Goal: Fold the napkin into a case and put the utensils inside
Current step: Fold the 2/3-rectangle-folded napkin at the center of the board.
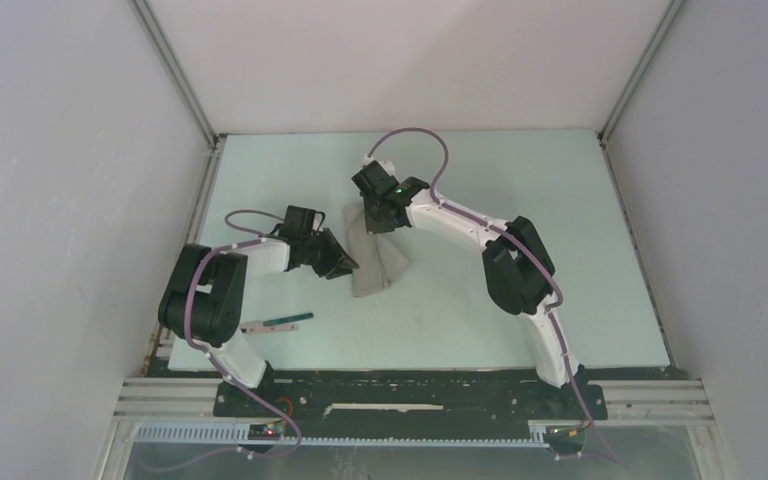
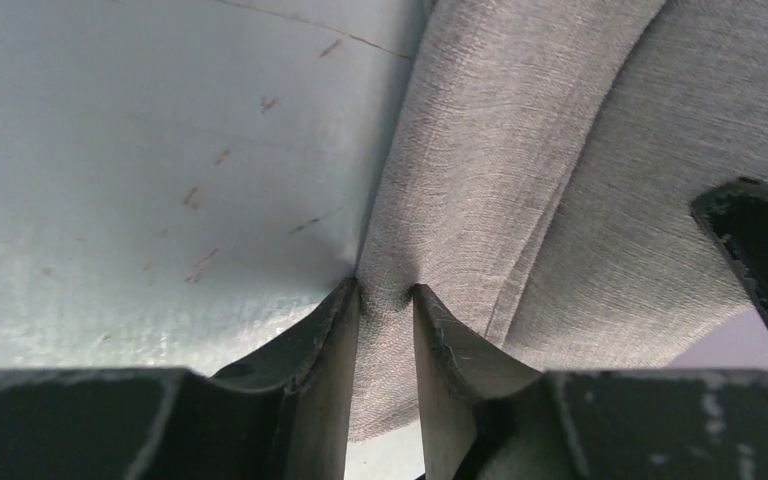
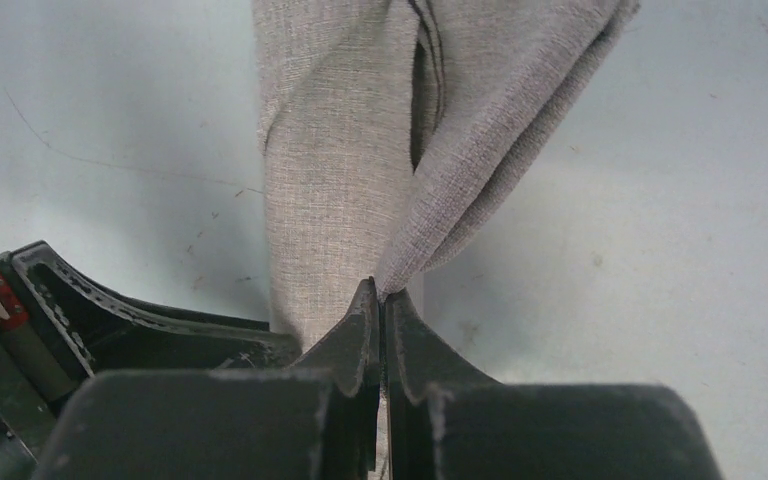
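Observation:
The light grey napkin (image 1: 378,262) lies folded into a narrow, rumpled strip at the table's middle. My right gripper (image 1: 380,218) holds a fold of it. In the right wrist view this gripper (image 3: 382,290) is shut on a raised fold of the napkin (image 3: 340,180). My left gripper (image 1: 345,268) is at the strip's near left edge. In the left wrist view it (image 2: 385,292) stands partly open, both tips touching the napkin (image 2: 520,170), with cloth showing in the gap. One utensil with a thin dark green handle (image 1: 285,321) lies on the table by the left arm.
The pale green table (image 1: 520,200) is walled by white panels on three sides. The black frame rail (image 1: 400,392) runs along the near edge. The right arm's elbow (image 1: 515,265) hangs right of the napkin. The left gripper's black body (image 3: 110,310) shows in the right wrist view.

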Available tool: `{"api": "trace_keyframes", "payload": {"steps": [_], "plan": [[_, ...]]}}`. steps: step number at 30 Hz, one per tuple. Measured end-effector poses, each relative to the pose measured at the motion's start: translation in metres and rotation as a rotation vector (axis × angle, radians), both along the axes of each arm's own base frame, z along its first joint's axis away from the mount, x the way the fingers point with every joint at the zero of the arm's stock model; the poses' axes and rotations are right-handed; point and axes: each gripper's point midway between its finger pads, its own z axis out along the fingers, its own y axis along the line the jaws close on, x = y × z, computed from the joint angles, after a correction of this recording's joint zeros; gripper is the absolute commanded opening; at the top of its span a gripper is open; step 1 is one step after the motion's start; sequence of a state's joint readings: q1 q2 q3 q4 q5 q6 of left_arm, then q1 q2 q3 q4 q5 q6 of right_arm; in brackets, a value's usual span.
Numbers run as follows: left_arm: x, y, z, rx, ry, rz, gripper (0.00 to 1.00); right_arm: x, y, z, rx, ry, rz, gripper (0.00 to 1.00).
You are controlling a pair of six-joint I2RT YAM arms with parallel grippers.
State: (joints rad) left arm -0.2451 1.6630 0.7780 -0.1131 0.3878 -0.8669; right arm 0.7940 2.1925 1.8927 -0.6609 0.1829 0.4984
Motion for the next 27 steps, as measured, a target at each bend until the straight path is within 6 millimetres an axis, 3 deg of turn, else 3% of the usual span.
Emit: {"api": "trace_keyframes", "payload": {"steps": [9, 16, 27], "plan": [[0.001, -0.008, 0.003, -0.015, -0.017, -0.016, 0.33, -0.009, 0.013, -0.024, 0.020, 0.078, 0.024, 0.00], [0.002, -0.008, 0.003, -0.017, -0.022, -0.016, 0.33, -0.013, 0.030, -0.032, 0.143, 0.153, 0.049, 0.00], [0.002, -0.008, 0.003, -0.017, -0.022, -0.016, 0.33, -0.012, 0.026, -0.051, 0.281, 0.253, 0.034, 0.00]]}}
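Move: The folded napkin's left strip, where the flap is being taken, has its middle about 7 cm below the right hand, roughly 2 cm left and 1 cm back. The left fingertips are at the strip's left edge, some 5 cm back and 4 cm left of the right hand; the napkin's loose right corner is about 5 cm back and 9 cm right. From the left hand, the strip's middle is some 4 cm ahead and 3 cm right, the teal-handled utensil 12 cm back and 16 cm left. Still pinching the flap's edge in its shut fingers, the right hand carries it down about 5 cm and left about 3 cm, and slightly back, onto the napkin's left strip, its wrist tilting some 20 degrees so the fingers point more leftward and less forward. The left fingertips, parted, keep resting on the strip's left edge to hold it, hardly shifting. ##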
